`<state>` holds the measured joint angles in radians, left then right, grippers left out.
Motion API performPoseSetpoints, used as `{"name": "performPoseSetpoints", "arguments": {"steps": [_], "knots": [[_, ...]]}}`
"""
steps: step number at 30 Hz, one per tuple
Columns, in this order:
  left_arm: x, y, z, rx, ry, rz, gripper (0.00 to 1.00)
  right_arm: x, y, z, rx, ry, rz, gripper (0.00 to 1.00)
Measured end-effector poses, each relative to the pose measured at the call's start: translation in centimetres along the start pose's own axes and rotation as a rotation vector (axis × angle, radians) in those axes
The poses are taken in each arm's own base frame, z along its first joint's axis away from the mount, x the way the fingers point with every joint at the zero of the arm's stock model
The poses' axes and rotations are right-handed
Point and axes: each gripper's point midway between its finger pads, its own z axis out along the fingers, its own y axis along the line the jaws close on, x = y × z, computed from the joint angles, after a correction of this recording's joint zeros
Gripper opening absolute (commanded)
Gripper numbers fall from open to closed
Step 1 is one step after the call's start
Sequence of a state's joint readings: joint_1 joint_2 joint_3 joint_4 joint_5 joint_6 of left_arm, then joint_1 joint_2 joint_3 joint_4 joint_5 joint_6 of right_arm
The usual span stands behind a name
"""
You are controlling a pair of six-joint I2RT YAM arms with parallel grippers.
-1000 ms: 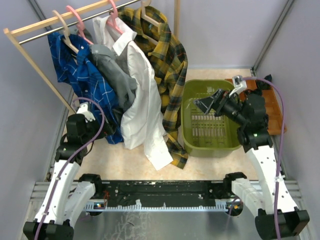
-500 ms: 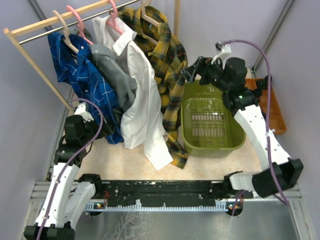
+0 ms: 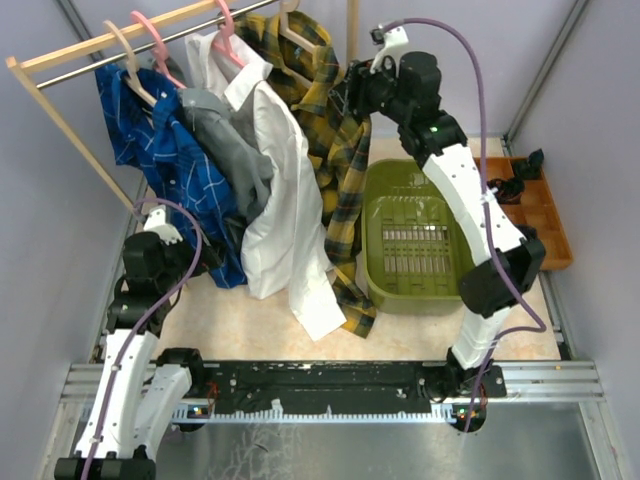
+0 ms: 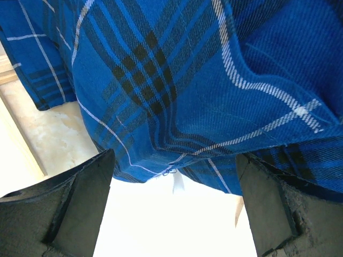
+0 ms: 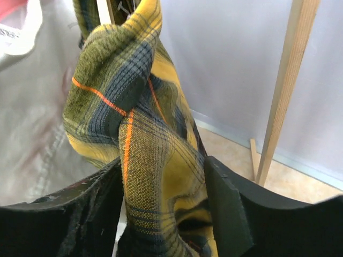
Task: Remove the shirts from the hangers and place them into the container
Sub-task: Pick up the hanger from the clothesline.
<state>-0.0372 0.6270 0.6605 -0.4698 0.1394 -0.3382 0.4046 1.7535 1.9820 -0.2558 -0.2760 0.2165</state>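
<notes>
Four shirts hang on hangers [image 3: 150,35] from a rack: blue checked [image 3: 165,150], grey [image 3: 235,150], white [image 3: 285,200] and yellow-and-black plaid [image 3: 335,150]. My right gripper [image 3: 352,90] is raised high at the plaid shirt's upper right side. In the right wrist view a bunched fold of the plaid shirt [image 5: 139,107] fills the gap of that gripper [image 5: 163,203], touching both pads. The left gripper [image 3: 205,255] sits low by the blue shirt's hem; its jaws [image 4: 174,209] stand wide open just under the blue shirt [image 4: 187,80]. The olive-green container [image 3: 420,298] lies empty on the table, right of the shirts.
The wooden rack with its metal rod [image 3: 100,60] crosses the back left; one upright post [image 5: 284,91] stands just behind my right gripper. An orange tray [image 3: 545,215] lies beside the container at the right wall. The white shirt [image 5: 32,107] hangs left of the plaid one.
The right arm swung up from over the container to the top of the plaid shirt, and its jaws narrowed onto the fabric. The left arm stayed put, open.
</notes>
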Motion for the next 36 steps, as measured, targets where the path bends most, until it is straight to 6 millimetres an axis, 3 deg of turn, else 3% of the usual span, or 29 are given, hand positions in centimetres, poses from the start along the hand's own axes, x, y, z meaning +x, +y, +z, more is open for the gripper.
{"name": "performPoseSetpoints", "arguments": {"steps": [2, 10, 12, 17, 25, 36], "knots": [[0.2, 0.0, 0.1, 0.002, 0.007, 0.000, 0.99, 0.7, 0.2, 1.3, 0.004, 0.022, -0.031, 0.38], [0.4, -0.2, 0.2, 0.013, 0.020, 0.000, 0.99, 2.2, 1.5, 3.0, 0.061, 0.059, -0.185, 0.15], [0.4, -0.2, 0.2, 0.015, 0.022, 0.000, 0.99, 2.4, 2.2, 3.2, 0.065, 0.059, -0.227, 0.01], [0.6, -0.2, 0.3, 0.017, 0.031, -0.001, 0.99, 3.0, 3.5, 2.9, 0.075, 0.028, -0.285, 0.00], [0.7, -0.2, 0.4, 0.015, 0.034, -0.002, 0.99, 3.0, 3.6, 0.2, 0.091, -0.071, -0.235, 0.00], [0.7, -0.1, 0.4, 0.015, 0.035, -0.002, 0.99, 2.2, 3.9, 0.2, 0.107, -0.114, -0.115, 0.00]]}}
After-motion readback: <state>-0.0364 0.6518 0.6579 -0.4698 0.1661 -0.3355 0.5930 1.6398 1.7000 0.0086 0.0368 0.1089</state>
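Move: My half-open right fingers straddle the yellow plaid shirt. The fold I want is about 4 cm to the left and 2 cm below, level in reach. The shirt's wooden hanger is roughly 8 cm ahead, 9 cm left and 8 cm above, while the white shirt's middle hangs some 8 cm back, 12 cm left and 12 cm lower. From my left hand, that fold is around 22 cm ahead, 22 cm right and 20 cm up. I sweep my right hand about 5 cm left and sink about 2 cm, shutting the fingers until they pinch the fold of the yellow plaid shirt below its hanger. With that grip kept, I draw back some 3 cm towards my base and slightly right, unwinding the small roll of the wrist I made going in. ##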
